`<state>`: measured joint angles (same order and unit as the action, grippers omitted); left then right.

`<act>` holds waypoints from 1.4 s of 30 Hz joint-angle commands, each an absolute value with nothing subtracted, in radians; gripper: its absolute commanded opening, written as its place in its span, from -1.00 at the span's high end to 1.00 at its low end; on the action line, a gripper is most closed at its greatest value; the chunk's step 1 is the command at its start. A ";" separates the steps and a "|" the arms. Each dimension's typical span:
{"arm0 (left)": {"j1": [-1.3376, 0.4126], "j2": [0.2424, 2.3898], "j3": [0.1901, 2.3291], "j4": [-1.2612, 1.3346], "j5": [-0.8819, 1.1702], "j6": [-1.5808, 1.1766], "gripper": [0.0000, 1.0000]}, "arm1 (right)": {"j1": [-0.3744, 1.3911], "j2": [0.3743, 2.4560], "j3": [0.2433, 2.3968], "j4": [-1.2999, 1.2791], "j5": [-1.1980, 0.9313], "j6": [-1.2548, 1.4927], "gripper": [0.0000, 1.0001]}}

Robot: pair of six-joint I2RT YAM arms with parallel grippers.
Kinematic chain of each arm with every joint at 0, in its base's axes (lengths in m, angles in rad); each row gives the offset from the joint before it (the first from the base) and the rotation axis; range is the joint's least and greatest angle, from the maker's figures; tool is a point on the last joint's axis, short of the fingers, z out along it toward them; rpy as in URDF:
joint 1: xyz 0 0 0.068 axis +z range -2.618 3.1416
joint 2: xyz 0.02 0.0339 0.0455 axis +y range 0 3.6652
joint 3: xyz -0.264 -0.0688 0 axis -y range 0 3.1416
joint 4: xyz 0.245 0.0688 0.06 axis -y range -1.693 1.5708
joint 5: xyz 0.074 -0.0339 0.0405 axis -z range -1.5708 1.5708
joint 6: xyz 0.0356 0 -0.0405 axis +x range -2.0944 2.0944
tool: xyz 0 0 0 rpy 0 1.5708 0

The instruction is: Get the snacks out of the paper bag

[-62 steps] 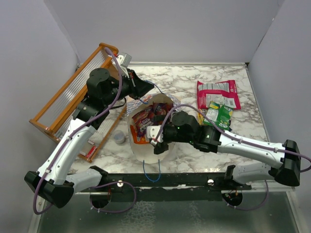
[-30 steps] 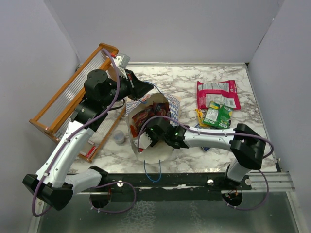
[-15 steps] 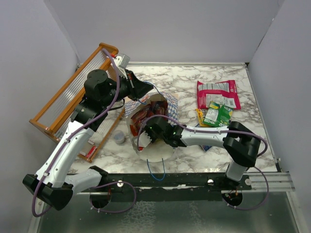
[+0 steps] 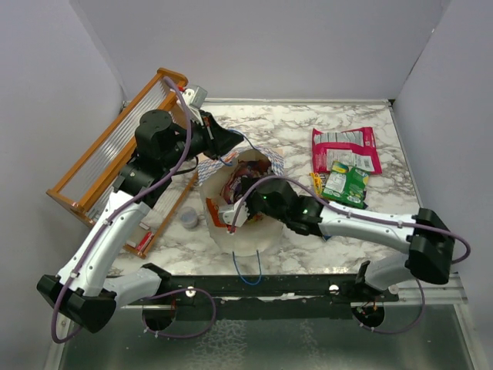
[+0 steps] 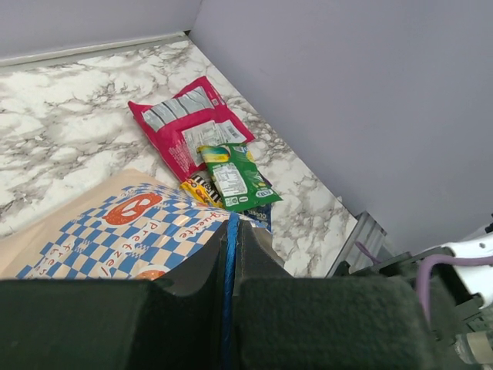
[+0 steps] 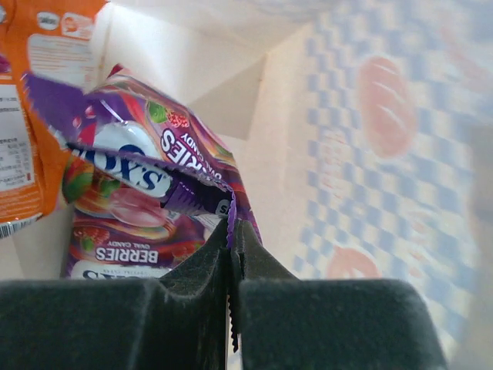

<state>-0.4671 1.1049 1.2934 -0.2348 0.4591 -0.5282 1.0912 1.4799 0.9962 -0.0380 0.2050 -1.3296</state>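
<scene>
The paper bag (image 4: 245,237) stands open near the table's front, checkered outside (image 5: 115,235) and cream inside (image 6: 293,146). My left gripper (image 4: 229,142) is at its far rim, shut (image 5: 231,225) on a thin blue string handle (image 5: 229,262). My right gripper (image 4: 236,210) reaches down into the bag. There it is shut (image 6: 231,228) on the serrated edge of a purple wrapper (image 6: 146,185), with an orange packet (image 6: 35,146) beside it. Out on the table lie a pink-red pouch (image 4: 345,149), a green packet (image 4: 347,183) and a yellow bar (image 4: 316,185).
An orange wooden rack (image 4: 108,158) leans at the left wall. A small grey-blue cup (image 4: 189,220) stands just left of the bag. Grey walls close in the table on three sides, and a metal rail runs along the front edge.
My right gripper has gone from open to shut on the purple wrapper inside the bag, and the right arm's elbow has swung out to the right. The left gripper has kept its hold.
</scene>
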 commanded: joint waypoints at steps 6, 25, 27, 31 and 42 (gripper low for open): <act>-0.466 1.121 1.319 -0.223 0.439 -0.512 1.00 | 1.089 1.188 0.959 -0.051 -0.023 -1.070 0.98; -0.467 1.115 1.305 -0.229 0.423 -0.510 1.00 | 1.089 0.907 1.062 0.120 0.084 -0.545 0.98; -0.466 1.118 1.312 -0.232 0.424 -0.507 1.00 | 1.089 0.906 1.116 0.129 0.167 -0.507 0.98; -0.466 1.126 1.321 -0.236 0.430 -0.496 1.00 | 1.088 0.887 1.142 0.231 0.390 -0.500 0.98; -0.466 1.130 1.318 -0.227 0.440 -0.508 1.00 | 1.044 0.977 0.973 0.935 0.907 -1.122 0.97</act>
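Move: The purple snack is already pinched in my right fingers, still inside the paper bag. From there the pink bag on the table lies about 32 cm right, 18 cm ahead and 17 cm below, the green snack some 31 cm right and 8 cm ahead, equally low. The orange snack, still in the paper bag, is roughly 6 cm left, 6 cm back, 8 cm down. From my left hand the pink bag lies about 33 cm right, 20 cm ahead and 39 cm lower. I draw the purple snack up out of the paper bag with my right hand, first up and back, then on up while swinging right and a little forward, over 30 cm of rise and nearly 20 cm rightward. My wrist turns some 90 degrees, bringing the fingers from slanting down to pointing ahead and upward, still pinching the pack's edge. My left hand keeps its hold on the blue handle. ##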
